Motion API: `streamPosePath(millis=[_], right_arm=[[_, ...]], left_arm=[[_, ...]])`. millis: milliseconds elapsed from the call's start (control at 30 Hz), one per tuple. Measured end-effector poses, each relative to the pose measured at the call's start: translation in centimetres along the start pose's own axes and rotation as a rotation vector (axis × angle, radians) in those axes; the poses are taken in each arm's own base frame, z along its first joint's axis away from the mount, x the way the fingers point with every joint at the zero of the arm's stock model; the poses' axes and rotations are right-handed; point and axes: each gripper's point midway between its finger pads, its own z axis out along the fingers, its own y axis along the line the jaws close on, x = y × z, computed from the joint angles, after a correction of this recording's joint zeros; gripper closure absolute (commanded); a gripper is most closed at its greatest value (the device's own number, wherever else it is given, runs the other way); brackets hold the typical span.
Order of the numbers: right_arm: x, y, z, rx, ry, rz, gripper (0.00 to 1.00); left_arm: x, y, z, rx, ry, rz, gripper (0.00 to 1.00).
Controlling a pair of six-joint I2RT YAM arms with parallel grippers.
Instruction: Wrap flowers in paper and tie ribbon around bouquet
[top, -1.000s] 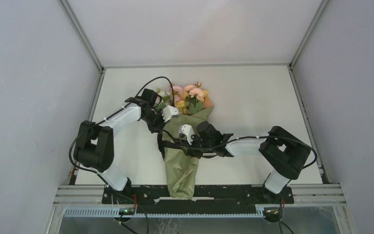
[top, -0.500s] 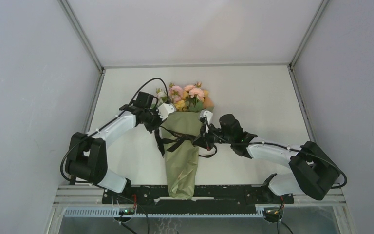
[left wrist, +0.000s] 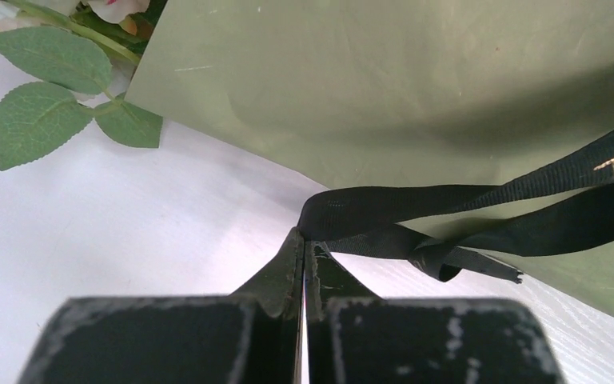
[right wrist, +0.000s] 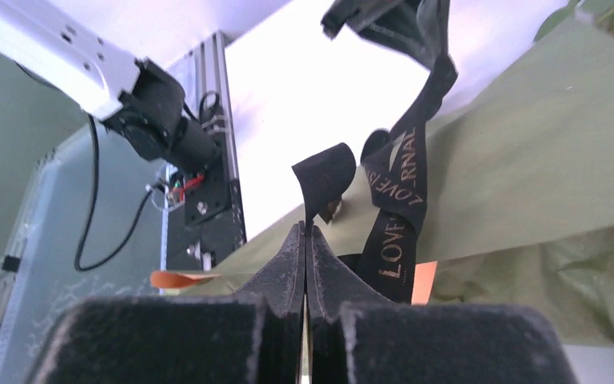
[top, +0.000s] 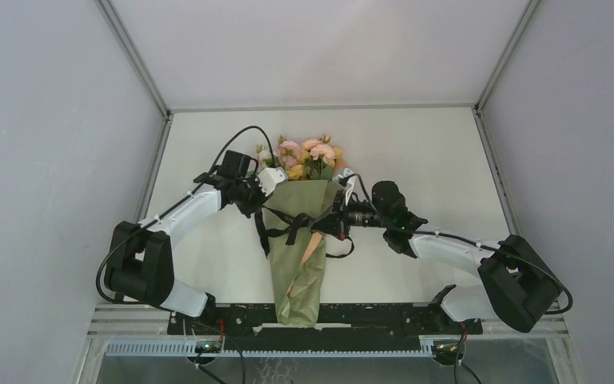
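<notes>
The bouquet lies lengthwise in the middle of the table, its pink and yellow flowers (top: 308, 154) at the far end. The olive-green paper (top: 298, 264) forms a cone with a tan-orange strip (top: 312, 249) showing. A black ribbon (top: 291, 226) crosses the cone in a loose knot. My left gripper (top: 261, 207) is at the cone's left edge, shut on a loop of the ribbon (left wrist: 384, 210) at its tips (left wrist: 305, 237). My right gripper (top: 333, 223) is at the right edge, shut (right wrist: 305, 229) on a ribbon end (right wrist: 324, 174). Gold lettering shows on the ribbon (right wrist: 400, 204).
Green leaves (left wrist: 36, 120) stick out past the paper's top left corner. A loose ribbon tail (top: 340, 250) hangs right of the cone. Grey walls close in the table (top: 416, 144) on three sides. A black rail (top: 368, 318) runs along the near edge.
The right arm rose, lifting its ribbon end above the cone. The left gripper closed on the ribbon at the left edge. The orange strip came into view.
</notes>
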Motion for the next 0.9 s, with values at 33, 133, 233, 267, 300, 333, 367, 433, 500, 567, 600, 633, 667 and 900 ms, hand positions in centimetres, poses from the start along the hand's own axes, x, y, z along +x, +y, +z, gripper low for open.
streamPosePath(millis=[33,133,233,267,300,333,367,433,500,567,600,633,667,900], right_arm=[[-0.6,0.1,-0.1,-0.006,-0.019,0.011,1.0],[-2.1,0.6,0.0,-0.026,-0.058,0.031,1.0],[-2.9,0.9,0.3,-0.05,-0.077,0.055,1.0],[-2.9,0.9,0.5,-0.052,-0.077,0.065,1.0],[-2.8,0.8,0.6,-0.053,-0.074,0.078,1.0],[-2.7,0.7,0.7,-0.052,-0.07,0.089,1.0],[-2.5,0.6,0.8,-0.049,-0.065,0.1,1.0],[-2.3,0.3,1.0,-0.044,-0.054,0.121,1.0],[-2.3,0.0,1.3,-0.038,-0.046,0.133,1.0],[-2.5,-0.2,1.5,-0.033,-0.041,0.141,1.0],[-2.6,-0.2,1.7,-0.03,-0.039,0.144,1.0],[-2.8,-0.3,1.9,-0.027,-0.038,0.147,1.0],[-3.2,-0.5,2.1,-0.021,-0.042,0.15,1.0],[-6.7,-10.3,-8.4,0.378,-0.335,0.317,1.0]], left_arm=[[-0.1,0.0,0.0,0.0,-0.002,-0.003,1.0],[-0.2,-0.1,0.0,0.002,-0.007,-0.014,1.0],[-0.3,-0.3,0.1,0.006,-0.008,-0.012,1.0],[-0.4,-0.4,0.1,0.007,-0.009,-0.011,1.0],[-0.4,-0.4,0.1,0.007,-0.009,-0.011,1.0],[-0.4,-0.4,0.1,0.008,-0.009,-0.01,1.0],[-0.4,-0.4,0.1,0.008,-0.009,-0.01,1.0],[-0.4,-0.4,0.1,0.008,-0.008,-0.01,1.0],[-0.4,-0.4,0.1,0.007,-0.008,-0.011,1.0],[-0.4,-0.4,0.1,0.006,-0.008,-0.015,1.0],[-0.4,-0.4,0.0,0.005,-0.008,-0.017,1.0],[-0.4,-0.4,-0.1,0.003,-0.01,-0.018,1.0],[-0.5,-0.4,-0.2,-0.002,-0.013,-0.022,1.0],[2.3,3.1,-2.3,-0.16,0.049,-0.074,1.0]])
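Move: The ribbon's loose crossing, which both hands are pulling at, lies on the bouquet about 10 cm to the left hand's right, 4 cm nearer the bases and some 2 cm lower. The flower heads are about 14 cm ahead of that hand and 13 cm to its right. From the right hand the crossing is some 7 cm ahead, 4 cm left and 10 cm below, with the orange inner paper straight under that hand, about 12 cm down. The ribbon stays pinched in both shut grippers and is drawn out between them. The right hand first eases forward, up and slightly left, then whips forward and right about 10 cm each way, away from the crossing towards the bare table beyond the bouquet's right side, swinging about 30 degrees clockwise. The left hand almost holds still, then pulls left some 4 cm at the end, turning slightly counter-clockwise. ##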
